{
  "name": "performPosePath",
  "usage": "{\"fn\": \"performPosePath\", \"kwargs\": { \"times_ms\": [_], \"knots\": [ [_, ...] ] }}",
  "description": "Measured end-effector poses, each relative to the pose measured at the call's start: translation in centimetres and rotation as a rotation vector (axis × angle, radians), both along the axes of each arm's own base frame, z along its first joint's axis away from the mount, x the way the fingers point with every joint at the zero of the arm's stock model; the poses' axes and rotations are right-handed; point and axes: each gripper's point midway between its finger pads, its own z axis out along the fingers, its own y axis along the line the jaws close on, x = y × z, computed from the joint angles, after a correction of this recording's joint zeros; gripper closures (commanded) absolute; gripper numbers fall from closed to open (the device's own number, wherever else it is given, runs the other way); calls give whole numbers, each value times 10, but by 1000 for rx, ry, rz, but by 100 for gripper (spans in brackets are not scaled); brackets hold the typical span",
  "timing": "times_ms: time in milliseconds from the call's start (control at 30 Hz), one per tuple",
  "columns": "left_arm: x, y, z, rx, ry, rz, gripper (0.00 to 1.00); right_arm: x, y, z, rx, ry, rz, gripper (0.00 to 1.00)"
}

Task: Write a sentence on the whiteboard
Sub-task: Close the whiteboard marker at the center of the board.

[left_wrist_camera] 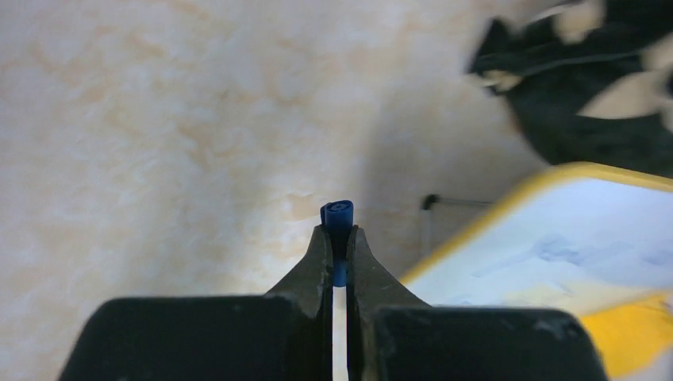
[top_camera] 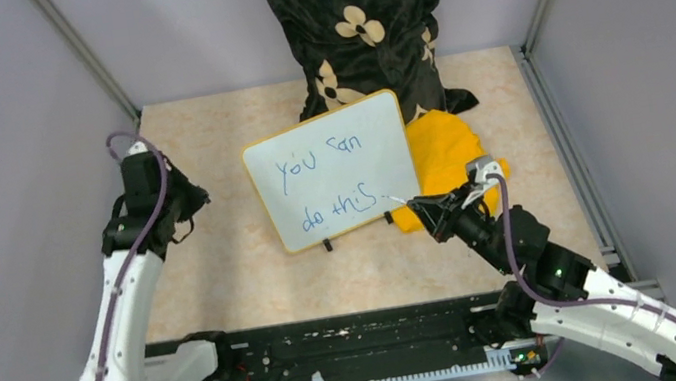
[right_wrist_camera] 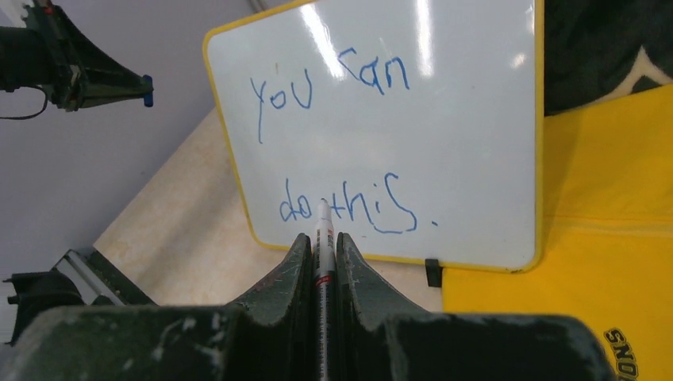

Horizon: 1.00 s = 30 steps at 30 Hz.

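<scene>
The whiteboard stands tilted at mid-table, yellow-framed, with black clips on its lower edge. The sentence reads "you can do this." in blue, in two lines, and shows plainly in the right wrist view. My right gripper is shut on a white marker. Its tip points at the board's lower right, just off the surface near the final dot. My left gripper is left of the board, above the table, shut on a blue marker cap. The board's corner lies to its right.
A black cloth with cream flowers rises behind the board. A yellow cloth lies under and right of the board, beneath my right gripper. Grey walls and metal rails bound the beige table.
</scene>
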Motion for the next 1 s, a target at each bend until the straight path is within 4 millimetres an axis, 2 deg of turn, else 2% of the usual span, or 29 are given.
{"fn": "performPosePath", "kwargs": {
  "times_ms": [167, 333, 433, 533, 600, 733, 867, 1000],
  "knots": [
    [0, -34, 87, -134, -343, -164, 100, 11, 14, 47, 36, -66, 6, 100],
    [0, -71, 154, -262, -591, -351, 100, 19, 41, 99, 80, -193, 27, 100],
    [-4, -93, 187, -350, -705, -470, 100, 6, 72, 133, 71, -322, 73, 100],
    [-13, -110, 217, -435, -802, -572, 100, -18, 106, 160, 36, -488, 106, 100],
    [-20, -119, 230, -491, -846, -626, 100, -30, 125, 170, -9, -606, 93, 100],
    [-39, -135, 245, -622, -889, -725, 100, -43, 154, 174, -104, -796, 31, 100],
    [-55, -148, 252, -741, -881, -788, 100, -48, 171, 171, -181, -941, -52, 100],
    [-72, -160, 263, -839, -862, -834, 100, -52, 177, 170, -252, -1065, -116, 100]
  ]
}}
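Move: The hands are far apart, the left holding the blue cap and the right the uncapped marker. From the left hand, the marker lies about 38 cm right, 11 cm nearer the base and 4 cm higher. From the right hand, the cap is about 38 cm left, 11 cm ahead and 5 cm below; the whiteboard's middle is some 20 cm ahead, 13 cm left and 17 cm down, and the yellow cloth 20 cm ahead, 15 cm right and 23 cm down. Keeping their grips, both hands lift and swing towards each other, cap and marker not yet touching. The left rises about 26 cm and goes right, then also drifts back, turning its fingers from forward-down to rightward and slightly up. The right climbs and sweeps left about 18 cm, easing back slightly, tilting its fingers and the marker tip steeply up towards the cap. ##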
